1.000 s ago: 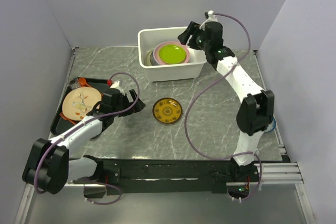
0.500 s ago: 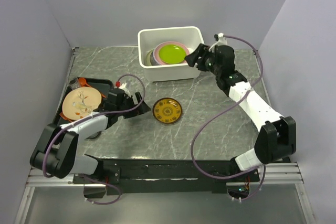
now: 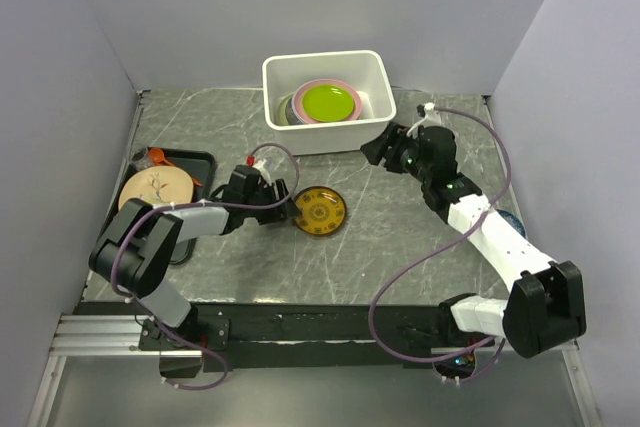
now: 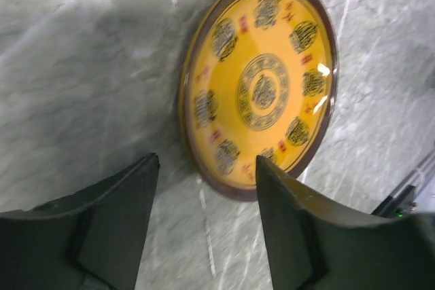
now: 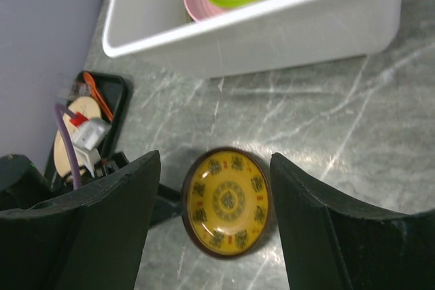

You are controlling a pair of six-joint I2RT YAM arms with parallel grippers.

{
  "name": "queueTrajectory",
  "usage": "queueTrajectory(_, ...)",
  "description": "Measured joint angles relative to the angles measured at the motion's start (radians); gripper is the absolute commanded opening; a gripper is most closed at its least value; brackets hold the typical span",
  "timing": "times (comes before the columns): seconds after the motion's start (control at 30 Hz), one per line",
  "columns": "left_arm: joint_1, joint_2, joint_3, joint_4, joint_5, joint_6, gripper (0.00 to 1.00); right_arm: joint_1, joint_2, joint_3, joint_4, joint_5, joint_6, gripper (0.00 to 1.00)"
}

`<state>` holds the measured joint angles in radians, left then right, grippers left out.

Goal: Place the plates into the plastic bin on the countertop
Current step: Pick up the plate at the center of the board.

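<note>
A yellow patterned plate with a dark brown rim [image 3: 319,211] lies flat on the dark marble countertop [image 3: 400,247]; it also shows in the left wrist view [image 4: 262,86] and the right wrist view [image 5: 230,200]. My left gripper [image 3: 285,204] is open, low on the countertop, its tips [image 4: 207,185] at the plate's left rim. The white plastic bin [image 3: 375,129] at the back holds stacked plates, a lime green one [image 3: 330,101] on top of a pink one. My right gripper [image 3: 378,150] is open and empty, in front of the bin's right corner.
A flat black tray [image 3: 195,159] at the left holds a peach flower-patterned plate [image 3: 155,190] and an orange utensil [image 3: 152,157]. A blue item [image 3: 512,219] lies near the right wall. Walls close the left, back and right sides.
My left gripper has come down and right to the yellow plate. My right gripper has left the bin and come down and forward, in front of its right corner.
</note>
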<state>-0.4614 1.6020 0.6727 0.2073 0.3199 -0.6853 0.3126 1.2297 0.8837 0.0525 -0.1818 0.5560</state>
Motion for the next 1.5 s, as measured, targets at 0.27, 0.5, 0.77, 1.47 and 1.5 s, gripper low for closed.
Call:
queueTrajectory(0.27, -0.007, 0.05, 0.029, 0.024, 0.006, -0.016, 0.46, 0.0, -0.027, -0.085, -0.01, 0.011, 0.001, 0.73)
queueTrajectory(0.5, -0.008, 0.092, 0.04, 0.042, 0.007, -0.025, 0.16, -0.012, -0.029, -0.122, -0.002, -0.014, 0.013, 0.73)
queueTrajectory(0.77, -0.011, 0.114, 0.05, 0.075, 0.015, -0.045, 0.01, -0.016, 0.013, -0.173, 0.045, -0.081, 0.044, 0.73)
queueTrajectory(1.47, -0.011, -0.058, 0.015, 0.028, -0.029, -0.042, 0.01, -0.018, 0.064, -0.229, 0.106, -0.192, 0.053, 0.73)
queueTrajectory(1.5, -0.011, -0.071, 0.009, 0.032, -0.026, -0.043, 0.01, -0.018, 0.076, -0.232, 0.115, -0.204, 0.053, 0.73)
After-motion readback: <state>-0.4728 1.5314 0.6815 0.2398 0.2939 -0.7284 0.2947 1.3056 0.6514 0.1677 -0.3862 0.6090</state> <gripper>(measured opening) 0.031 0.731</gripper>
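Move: The yellow plate's middle lies about 8 cm to the left hand's right, level with it fore and aft and some 2 cm lower; its near rim is just off the open fingertips. The white bin stands about 24 cm ahead of that hand and 9 cm right, the black tray about 30 cm to its left and 1 cm farther out. From the right hand, the plate is roughly 7 cm back, 11 cm left and 21 cm below; the bin is about 17 cm ahead, 8 cm left. The left fingers shut on the plate's left rim and pinch it, after easing a centimetre or two forward, right and down onto it; keeping that grip, the left hand rises about 5 cm. Meanwhile the empty right hand sinks some 10 cm and draws back about 4 towards the plate, fingers still open, tipping down and turning slightly counter-clockwise. ##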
